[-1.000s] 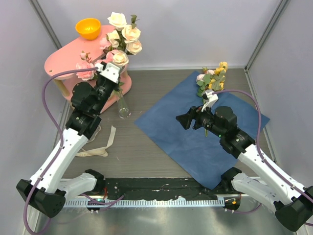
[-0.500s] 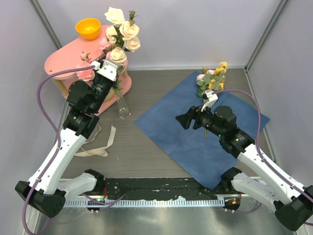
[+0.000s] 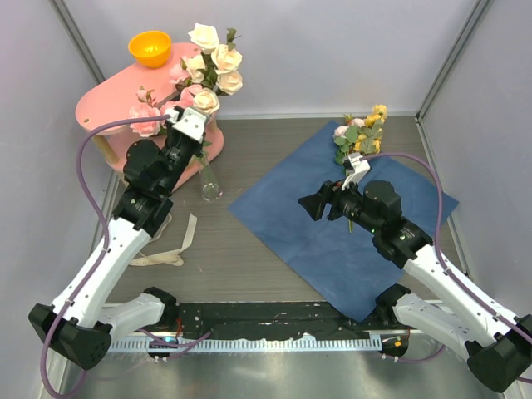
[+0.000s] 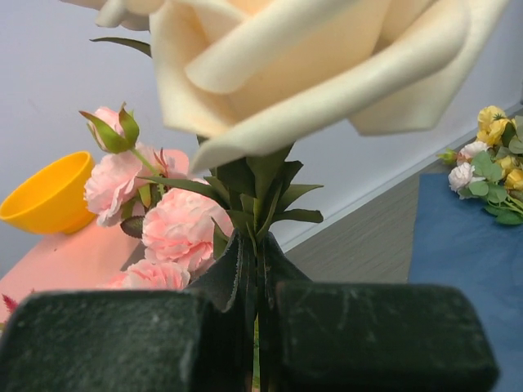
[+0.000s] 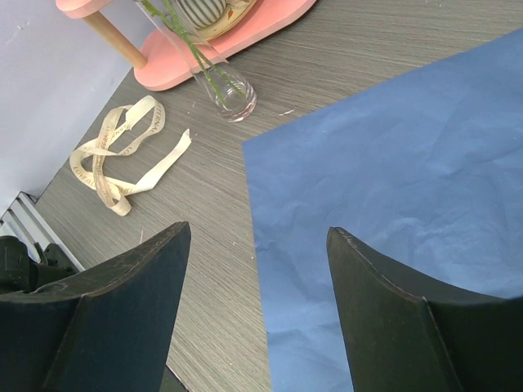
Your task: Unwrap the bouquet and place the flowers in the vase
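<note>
My left gripper [image 3: 194, 131] [image 4: 255, 273] is shut on the green stems of a bunch of cream flowers [image 3: 212, 60] [image 4: 310, 65], held upright over the vase [image 3: 209, 184] [image 5: 222, 82]. Thin green stems reach down into this narrow clear glass tube. Pink blooms [image 3: 146, 120] [image 4: 173, 229] hang beside the held stems. The blue paper [image 3: 332, 241] [image 5: 392, 163] lies spread flat, and a small cluster of yellow and pink flowers [image 3: 359, 133] [image 4: 489, 167] rests on its far corner. Over the paper's left edge my right gripper [image 3: 311, 206] [image 5: 257, 233] hovers open and holds nothing.
The cream ribbon [image 3: 170, 243] [image 5: 121, 151] lies loose on the table left of the paper. A pink side table [image 3: 112, 96] [image 5: 204, 49] stands just behind the vase, with an orange bowl [image 3: 150, 47] [image 4: 45, 196] on it. White walls enclose the back and sides.
The left gripper and its flowers swayed slightly up and left, then came back right and down. The right arm has stayed still.
</note>
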### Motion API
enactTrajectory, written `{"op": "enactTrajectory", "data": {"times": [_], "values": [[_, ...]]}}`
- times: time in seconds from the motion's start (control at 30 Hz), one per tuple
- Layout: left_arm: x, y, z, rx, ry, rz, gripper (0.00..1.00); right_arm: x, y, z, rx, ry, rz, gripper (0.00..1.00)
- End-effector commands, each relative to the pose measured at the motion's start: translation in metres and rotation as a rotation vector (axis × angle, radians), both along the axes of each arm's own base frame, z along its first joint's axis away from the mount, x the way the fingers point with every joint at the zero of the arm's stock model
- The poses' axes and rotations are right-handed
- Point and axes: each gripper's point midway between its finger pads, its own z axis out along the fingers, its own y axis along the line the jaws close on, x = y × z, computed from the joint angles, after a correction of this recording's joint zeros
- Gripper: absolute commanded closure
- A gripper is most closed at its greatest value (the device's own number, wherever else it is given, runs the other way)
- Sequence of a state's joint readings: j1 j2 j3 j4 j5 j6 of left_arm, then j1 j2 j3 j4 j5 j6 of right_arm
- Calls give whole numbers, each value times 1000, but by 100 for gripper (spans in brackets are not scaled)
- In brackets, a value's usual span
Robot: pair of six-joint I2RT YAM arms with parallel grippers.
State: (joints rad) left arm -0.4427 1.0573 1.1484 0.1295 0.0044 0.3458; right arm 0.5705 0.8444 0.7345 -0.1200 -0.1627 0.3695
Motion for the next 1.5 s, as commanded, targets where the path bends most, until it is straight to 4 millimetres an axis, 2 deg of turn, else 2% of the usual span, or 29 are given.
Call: {"op": "enactTrajectory", "data": {"times": [0.0,0.4,0.7,0.9,1.23,1.47], "values": [[2,9,0,-54,1,41,100,1,3,12,34,-45,7,26],[16,22,-28,-204,27,141,100,0,4,7,32,-34,14,27],[28,27,-66,-242,100,202,100,0,5,2,32,-24,16,27],[32,37,-81,-284,126,268,100,1,8,-2,36,-15,22,27],[39,36,-116,-294,197,292,100,0,8,-4,35,-12,25,27],[37,39,-126,-307,215,309,100,0,7,-6,31,-4,21,27]]}}
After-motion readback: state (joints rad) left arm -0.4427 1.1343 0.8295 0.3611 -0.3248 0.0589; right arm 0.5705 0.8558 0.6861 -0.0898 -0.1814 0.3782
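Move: The left hand already grips the cream roses by their stems; the vase stands almost straight below, about 2 cm ahead and 2 cm left, its middle some 30 cm down. Pink roses spread roughly 5 cm ahead and 9 cm left, the shelf is about 15 cm ahead and 13 cm left, and the ribbon 13 cm back and 13 cm left. From the right hand the vase is about 12 cm ahead, 32 cm left and 13 cm lower. Keeping its pinch, the left hand lowers the cream roses about 13 cm towards the vase, tipping down and turning counter-clockwise. ##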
